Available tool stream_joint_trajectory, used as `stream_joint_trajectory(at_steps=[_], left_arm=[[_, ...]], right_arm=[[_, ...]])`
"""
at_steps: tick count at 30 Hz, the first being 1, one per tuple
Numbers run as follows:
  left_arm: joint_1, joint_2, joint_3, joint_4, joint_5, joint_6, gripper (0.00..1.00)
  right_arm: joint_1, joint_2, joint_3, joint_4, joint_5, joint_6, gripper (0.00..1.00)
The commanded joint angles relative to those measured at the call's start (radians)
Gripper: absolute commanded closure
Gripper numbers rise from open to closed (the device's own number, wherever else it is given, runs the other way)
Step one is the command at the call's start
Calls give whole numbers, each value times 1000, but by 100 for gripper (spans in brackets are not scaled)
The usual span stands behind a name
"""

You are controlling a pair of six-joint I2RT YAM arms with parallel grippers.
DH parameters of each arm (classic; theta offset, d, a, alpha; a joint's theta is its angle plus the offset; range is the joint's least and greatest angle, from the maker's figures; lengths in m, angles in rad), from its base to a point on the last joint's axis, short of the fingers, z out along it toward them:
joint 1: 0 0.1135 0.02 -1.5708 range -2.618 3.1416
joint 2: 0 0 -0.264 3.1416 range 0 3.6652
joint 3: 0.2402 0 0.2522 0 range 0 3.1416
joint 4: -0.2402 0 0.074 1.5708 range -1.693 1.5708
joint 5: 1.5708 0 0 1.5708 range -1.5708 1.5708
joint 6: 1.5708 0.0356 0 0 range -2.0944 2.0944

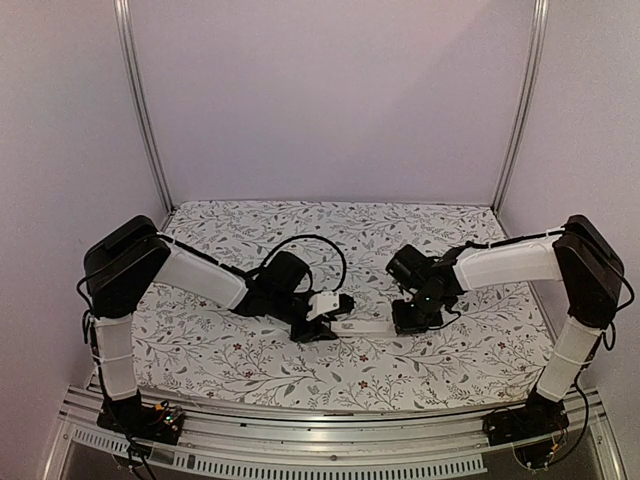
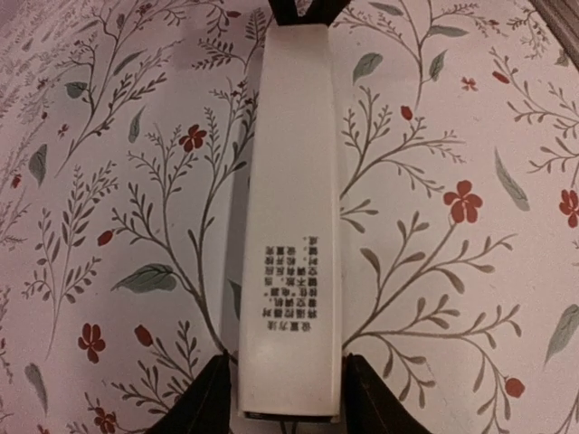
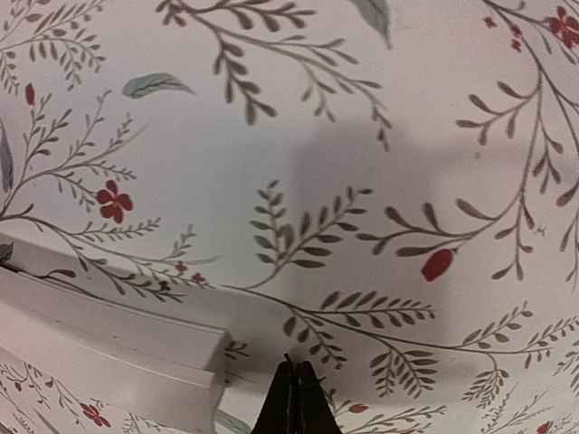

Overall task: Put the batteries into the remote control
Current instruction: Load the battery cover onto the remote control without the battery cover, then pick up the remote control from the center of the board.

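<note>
The remote control (image 1: 366, 326) is a slim white bar lying flat on the floral cloth between the two arms. In the left wrist view the remote control (image 2: 294, 208) runs away from me, with printed black text near its close end. My left gripper (image 2: 289, 398) straddles that close end, and its black fingers (image 2: 206, 402) press against both long sides. My right gripper (image 1: 413, 320) is at the bar's far end. It is shut with nothing in it, its tips (image 3: 296, 369) just off the white end of the remote control (image 3: 109, 348). The batteries are out of view.
The floral tablecloth (image 1: 240, 360) covers the whole table. Pale walls and two aluminium uprights (image 1: 140, 100) enclose the back and sides. A metal rail (image 1: 330, 440) with the arm bases runs along the near edge.
</note>
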Motion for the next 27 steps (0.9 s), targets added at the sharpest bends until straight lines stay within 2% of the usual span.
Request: stream_joint_trajectory(at_steps=[1, 6, 10, 13, 15, 16, 19, 22, 24, 27], left_arm=[[-1, 20, -13, -1, 9, -4, 57], [-1, 16, -16, -3, 14, -7, 57], [1, 2, -22, -8, 8, -6, 56], [6, -39, -32, -8, 10, -8, 50], [9, -84, -42, -4, 11, -18, 44], [14, -110, -51, 3, 12, -31, 42], [35, -229, -104, 63, 24, -117, 36], [74, -354, -186, 158, 38, -238, 31], [110, -433, -244, 242, -5, -339, 28], [147, -527, -296, 291, -137, -481, 25]], right_arm=[[99, 94, 92, 10, -49, 18, 100], [98, 71, 106, -23, 1, 31, 100], [24, -13, 49, -42, 44, 10, 100], [-3, -66, 45, -46, 69, -71, 98], [-2, -80, 70, -39, 60, -193, 95], [-2, -82, 84, -25, 44, -240, 90], [5, -91, 123, 45, -40, -432, 64], [49, -91, 160, 134, -154, -652, 44], [83, -79, 179, 173, -213, -792, 35], [115, -20, 236, 184, -254, -970, 32]])
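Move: About 8 cm to the left of the right hand's closed, downward-pointing fingers lies the middle of the remote control, level with them in reach and height, its right end only some 2 cm away. The remote lies flat, crosswise to the robot, back side up. From the left hand its middle is about 6 cm to the right, at the same reach and height, with the remote's left end practically between that hand's half-open fingers. Sweeping left about 5 cm just above the table, the right hand runs its shut fingertips against the remote's right end and shoves it along, backs off right, then lifts, swings left over the remote, opens and turns some 40 degrees counter-clockwise. The left hand first stays put astride the left end, then opens wider and rises about 14 cm, drawing off left. ##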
